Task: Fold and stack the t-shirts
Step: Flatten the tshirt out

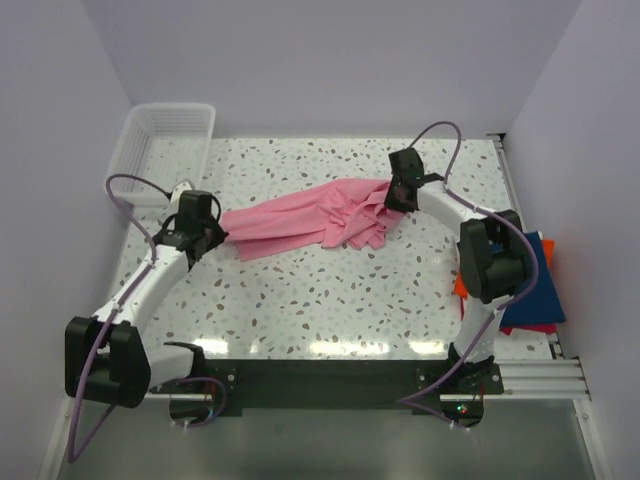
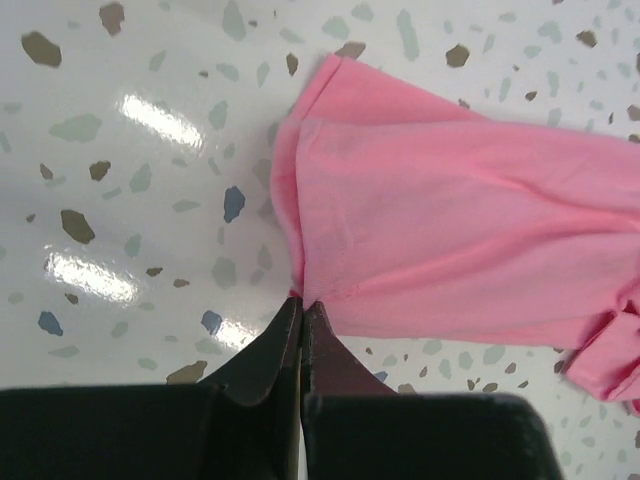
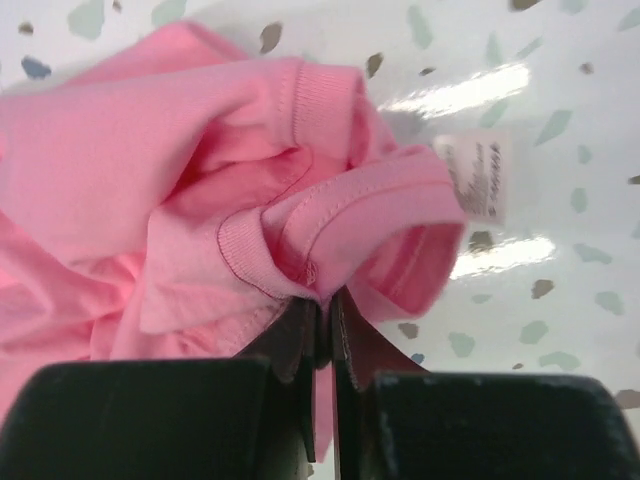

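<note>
A light pink t-shirt (image 1: 300, 222) lies bunched and stretched across the middle of the speckled table. My left gripper (image 1: 213, 236) is shut on its left hem corner; in the left wrist view the closed jaws pinch the cloth edge (image 2: 301, 297). My right gripper (image 1: 399, 200) is shut on the shirt's collar end; the right wrist view shows the ribbed neckline (image 3: 300, 240) clamped between the jaws, its white label (image 3: 478, 175) hanging out. A folded navy blue t-shirt (image 1: 535, 285) lies on an orange-red one (image 1: 462, 285) at the table's right edge, partly behind the right arm.
A white mesh basket (image 1: 160, 150) stands at the back left corner. A raised rail runs along the table's right side (image 1: 512, 180). Purple cables loop from both arms.
</note>
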### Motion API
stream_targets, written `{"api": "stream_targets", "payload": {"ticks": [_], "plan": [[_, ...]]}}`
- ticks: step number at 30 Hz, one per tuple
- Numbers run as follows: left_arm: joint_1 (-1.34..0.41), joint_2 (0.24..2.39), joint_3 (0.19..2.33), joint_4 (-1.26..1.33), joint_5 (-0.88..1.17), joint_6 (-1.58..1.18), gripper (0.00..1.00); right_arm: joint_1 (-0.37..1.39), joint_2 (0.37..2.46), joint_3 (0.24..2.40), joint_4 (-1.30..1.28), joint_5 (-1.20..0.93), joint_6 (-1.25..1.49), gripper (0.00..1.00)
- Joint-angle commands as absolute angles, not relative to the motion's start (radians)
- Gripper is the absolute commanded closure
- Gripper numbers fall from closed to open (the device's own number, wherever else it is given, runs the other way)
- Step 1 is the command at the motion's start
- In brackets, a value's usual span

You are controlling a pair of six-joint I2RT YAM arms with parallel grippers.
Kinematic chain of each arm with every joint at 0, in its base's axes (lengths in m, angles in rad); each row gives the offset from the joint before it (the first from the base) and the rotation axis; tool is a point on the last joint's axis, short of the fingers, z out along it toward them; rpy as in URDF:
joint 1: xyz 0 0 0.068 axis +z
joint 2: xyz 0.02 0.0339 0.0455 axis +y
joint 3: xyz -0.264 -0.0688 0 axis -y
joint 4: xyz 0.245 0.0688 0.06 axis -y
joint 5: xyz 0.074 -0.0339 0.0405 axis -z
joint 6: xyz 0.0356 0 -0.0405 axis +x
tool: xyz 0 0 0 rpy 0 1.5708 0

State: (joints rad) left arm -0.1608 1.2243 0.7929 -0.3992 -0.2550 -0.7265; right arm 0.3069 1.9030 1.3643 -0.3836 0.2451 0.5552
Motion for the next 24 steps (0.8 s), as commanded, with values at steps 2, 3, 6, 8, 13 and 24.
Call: {"api": "stream_targets", "payload": {"ticks": [2,3,6,8,13,24], "plan": [[-0.092,1.174,0.926,-0.431,-0.247,-0.647,1.00,0.235,1.796,1.456,-0.432,0.278,0.542,1.00],[-0.078,1.167,0.940,-0.439,-0.238,-0.641,1.00,0.213,1.787,1.468,-0.440,0.272,0.538,1.00],[-0.014,1.158,1.002,-0.462,-0.200,-0.618,1.00,0.174,1.758,1.517,-0.471,0.250,0.537,1.00],[0.030,1.147,1.034,-0.471,-0.175,-0.607,1.00,0.155,1.738,1.540,-0.482,0.247,0.532,1.00],[0.064,1.103,1.037,-0.497,-0.150,-0.603,1.00,0.069,1.755,1.609,-0.515,0.215,0.535,1.00],[0.071,1.106,0.953,-0.465,-0.106,-0.606,1.00,0.041,1.711,1.476,-0.447,0.035,0.551,0.39]]}}
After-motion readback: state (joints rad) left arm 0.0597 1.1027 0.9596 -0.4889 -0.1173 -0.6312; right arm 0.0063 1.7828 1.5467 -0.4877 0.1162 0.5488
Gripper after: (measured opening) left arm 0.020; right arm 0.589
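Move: Both hands already pinch the pink t-shirt, the left at its left end about 9 cm above the table, the right in its bunched right end. The shirt's middle lies some 19 cm right and 6 cm ahead of the left hand, and roughly 17 cm left of and level with the right hand. The white basket is about 20 cm ahead and 14 cm left of the left hand; the folded shirt pile is around 30 cm right and 16 cm back from the right hand. Still pinching the pink shirt's right end, the right hand swings up and to the right by about 12 cm each, a little forward, tips its fingers up slightly, then opens and lets go. The left hand keeps its grip on the opposite end and draws away up about 11 cm and left 5 cm, sinking slightly at the close. ##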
